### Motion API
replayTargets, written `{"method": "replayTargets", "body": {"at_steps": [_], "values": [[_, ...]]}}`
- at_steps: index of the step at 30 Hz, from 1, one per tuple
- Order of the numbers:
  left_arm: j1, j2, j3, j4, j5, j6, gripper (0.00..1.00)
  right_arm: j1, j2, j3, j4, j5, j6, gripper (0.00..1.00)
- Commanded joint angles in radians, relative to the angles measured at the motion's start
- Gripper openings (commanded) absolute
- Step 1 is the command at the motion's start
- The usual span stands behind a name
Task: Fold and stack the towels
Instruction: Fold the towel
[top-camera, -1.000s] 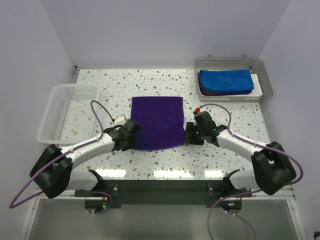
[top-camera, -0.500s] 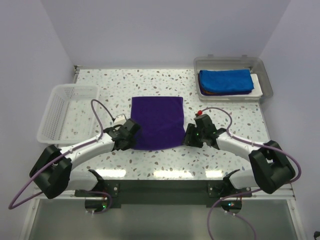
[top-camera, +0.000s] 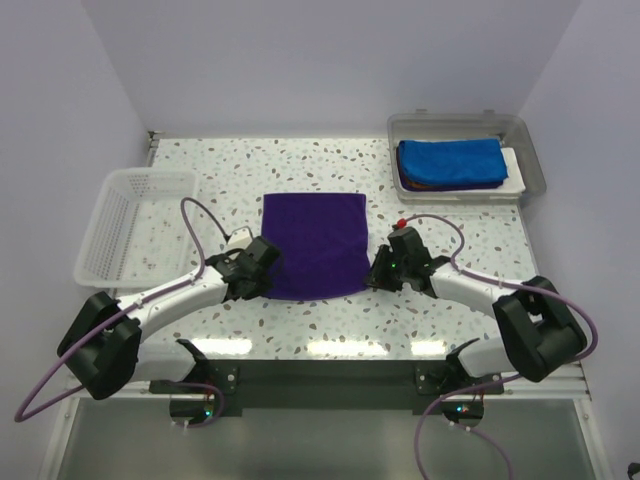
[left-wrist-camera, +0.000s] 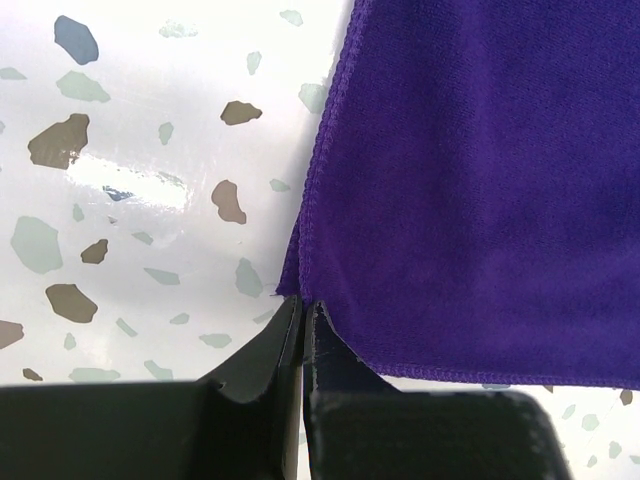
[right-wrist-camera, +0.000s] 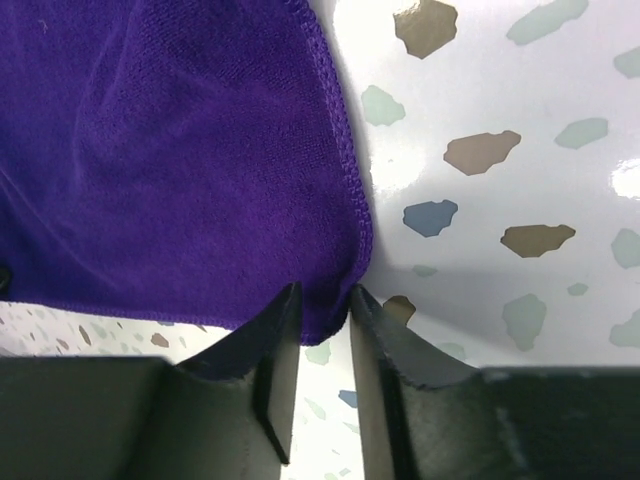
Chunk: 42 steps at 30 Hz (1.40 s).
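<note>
A deep purple towel (top-camera: 313, 245) lies flat and square on the speckled table (top-camera: 200, 170) between the arms. My left gripper (top-camera: 268, 284) is shut on its near-left corner, and the left wrist view shows the corner pinched at the tips of the left gripper (left-wrist-camera: 303, 305). My right gripper (top-camera: 369, 279) is at the near-right corner. The right wrist view shows the jaws of the right gripper (right-wrist-camera: 324, 295) drawn in on that bunched corner, with both fingers touching the purple towel (right-wrist-camera: 180, 150). A folded royal blue towel (top-camera: 450, 160) rests on top of other cloth in the tray.
A grey tray (top-camera: 536, 172) holding the folded stack stands at the back right. A white slatted basket (top-camera: 128, 222) sits at the left edge. Purple cables loop beside both arms.
My left jaws have shut on the towel's near-left corner. My right gripper has stayed at the near-right corner, and its jaws have narrowed round it.
</note>
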Motion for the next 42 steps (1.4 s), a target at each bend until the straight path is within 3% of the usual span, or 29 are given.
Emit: {"method": "replayTargets", "body": {"at_steps": [1,6,17,20,27,33,42], "values": [[0.006,-0.023,0.030,-0.014,-0.037,0.023,0.00,-0.003,0.008,-0.008,0.026,0.041,0.025,0.28],[0.005,-0.029,0.051,-0.029,-0.049,0.031,0.00,-0.003,-0.026,0.005,-0.038,0.061,0.005,0.00],[0.010,-0.066,0.033,-0.055,-0.031,0.046,0.00,-0.003,-0.182,0.036,-0.223,0.098,-0.030,0.00],[0.035,-0.066,0.086,-0.063,-0.026,0.089,0.00,-0.003,-0.193,0.120,-0.249,0.116,-0.054,0.00],[0.209,0.013,0.406,-0.034,0.052,0.303,0.00,-0.023,-0.077,0.438,-0.304,0.190,-0.171,0.00],[0.309,0.229,0.793,0.000,0.038,0.448,0.00,-0.100,0.127,0.769,-0.255,0.215,-0.245,0.00],[0.428,0.614,1.271,0.242,0.133,0.534,0.00,-0.233,0.475,1.242,-0.062,0.167,-0.364,0.00]]}}
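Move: The left hand already pinches the purple towel's near-left corner; the towel's far-left corner lies about 24 cm straight ahead, some 2 cm to its left. The empty white basket is roughly 15 cm ahead and 27 cm to its left. The right hand's still-open fingers straddle the near-right corner, about 1 cm below; from this hand the far-right corner is some 23 cm straight ahead, and the clear tray with the blue towel 30 cm ahead, 20 cm right. Right fingers pinch their corner, then both hands sweep nearly 30 cm forward and 25 up, beyond the far edge. ##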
